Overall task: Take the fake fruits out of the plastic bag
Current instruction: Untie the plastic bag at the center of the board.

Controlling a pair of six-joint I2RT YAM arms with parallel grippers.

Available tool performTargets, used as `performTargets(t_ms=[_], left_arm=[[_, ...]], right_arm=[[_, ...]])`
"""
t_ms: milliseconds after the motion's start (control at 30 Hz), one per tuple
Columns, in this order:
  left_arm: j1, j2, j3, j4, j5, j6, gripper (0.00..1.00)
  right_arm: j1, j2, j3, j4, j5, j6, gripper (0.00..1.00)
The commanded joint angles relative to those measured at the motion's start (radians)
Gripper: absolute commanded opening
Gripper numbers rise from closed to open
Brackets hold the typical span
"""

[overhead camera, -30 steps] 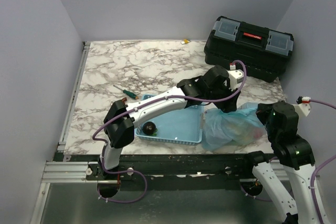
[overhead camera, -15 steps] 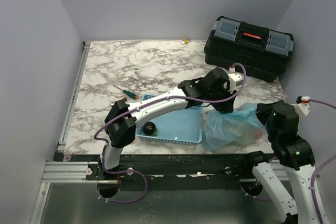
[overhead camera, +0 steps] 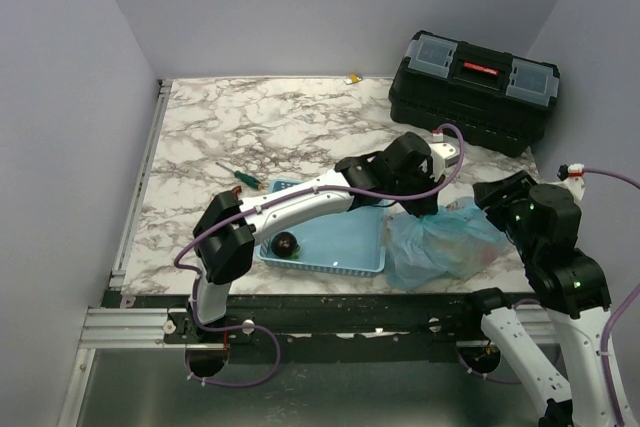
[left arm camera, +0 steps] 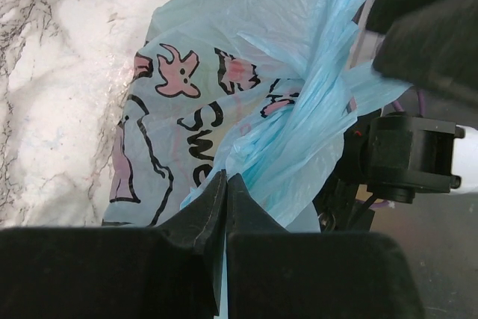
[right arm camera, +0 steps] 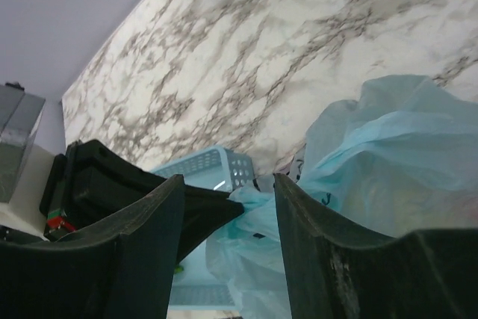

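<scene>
The plastic bag (overhead camera: 445,242), thin light-blue film with pink and dark print, lies crumpled at the table's near right, beside the basket. My left gripper (overhead camera: 418,209) reaches across to the bag's left top and is shut on a fold of the film (left arm camera: 225,181). The printed side of the bag (left arm camera: 224,80) fills the left wrist view. My right gripper (overhead camera: 497,197) hovers at the bag's right side, open (right arm camera: 228,184), with the bag (right arm camera: 388,162) below and beyond its fingers. Faint yellowish and reddish shapes (overhead camera: 455,232) show through the film; the fake fruits are otherwise hidden.
A rigid light-blue latticed basket (overhead camera: 335,237) sits left of the bag, holding a dark round plum (overhead camera: 286,243). A black toolbox (overhead camera: 475,87) stands at the back right. A green-handled screwdriver (overhead camera: 240,175) lies on the marble left of the basket.
My left gripper has closed onto the bag's film. My right gripper has opened, let go of the bag and swung up off its right side.
</scene>
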State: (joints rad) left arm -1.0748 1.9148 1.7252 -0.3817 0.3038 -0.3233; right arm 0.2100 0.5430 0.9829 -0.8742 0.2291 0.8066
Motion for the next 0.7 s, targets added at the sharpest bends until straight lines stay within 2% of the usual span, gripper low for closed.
performTargets(t_ms=[0, 667], left_arm=[[0.001, -0.037, 0.005, 0.027, -0.013, -0.012, 0.0], [0.001, -0.042, 0.013, 0.006, -0.01, -0.043, 0.0]], right_arm=[[-0.001, 0.01, 0.014, -0.061, -0.178, -0.023, 0.55], [-0.002, -0.06, -0.116, -0.138, -0.168, 0.089, 0.53]])
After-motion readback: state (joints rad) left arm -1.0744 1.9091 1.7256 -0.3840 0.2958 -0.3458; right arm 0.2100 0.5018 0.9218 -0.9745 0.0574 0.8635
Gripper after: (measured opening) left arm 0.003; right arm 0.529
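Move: The twisted knot of the plastic bag is pinched at my left fingertips, barely 1 cm right of and 1 cm below that hand point. From my half-open right hand it lies about 9 cm to the left, 1 cm back and 7 cm lower. The fruit-filled bag body sits roughly 5 cm left, 4 cm back and 16 cm below my right hand; the blue basket's middle is some 32 cm left, about 2 cm ahead and 20 cm down. I swing my right hand left towards the knot, then draw it back and down, about 5 cm in all, ending nearer the twist. Its fingers stay half open while the wrist tips down and turns a little counter-clockwise, about 10 degrees together. My left hand holds still, fingers still shut on the bag's neck. ##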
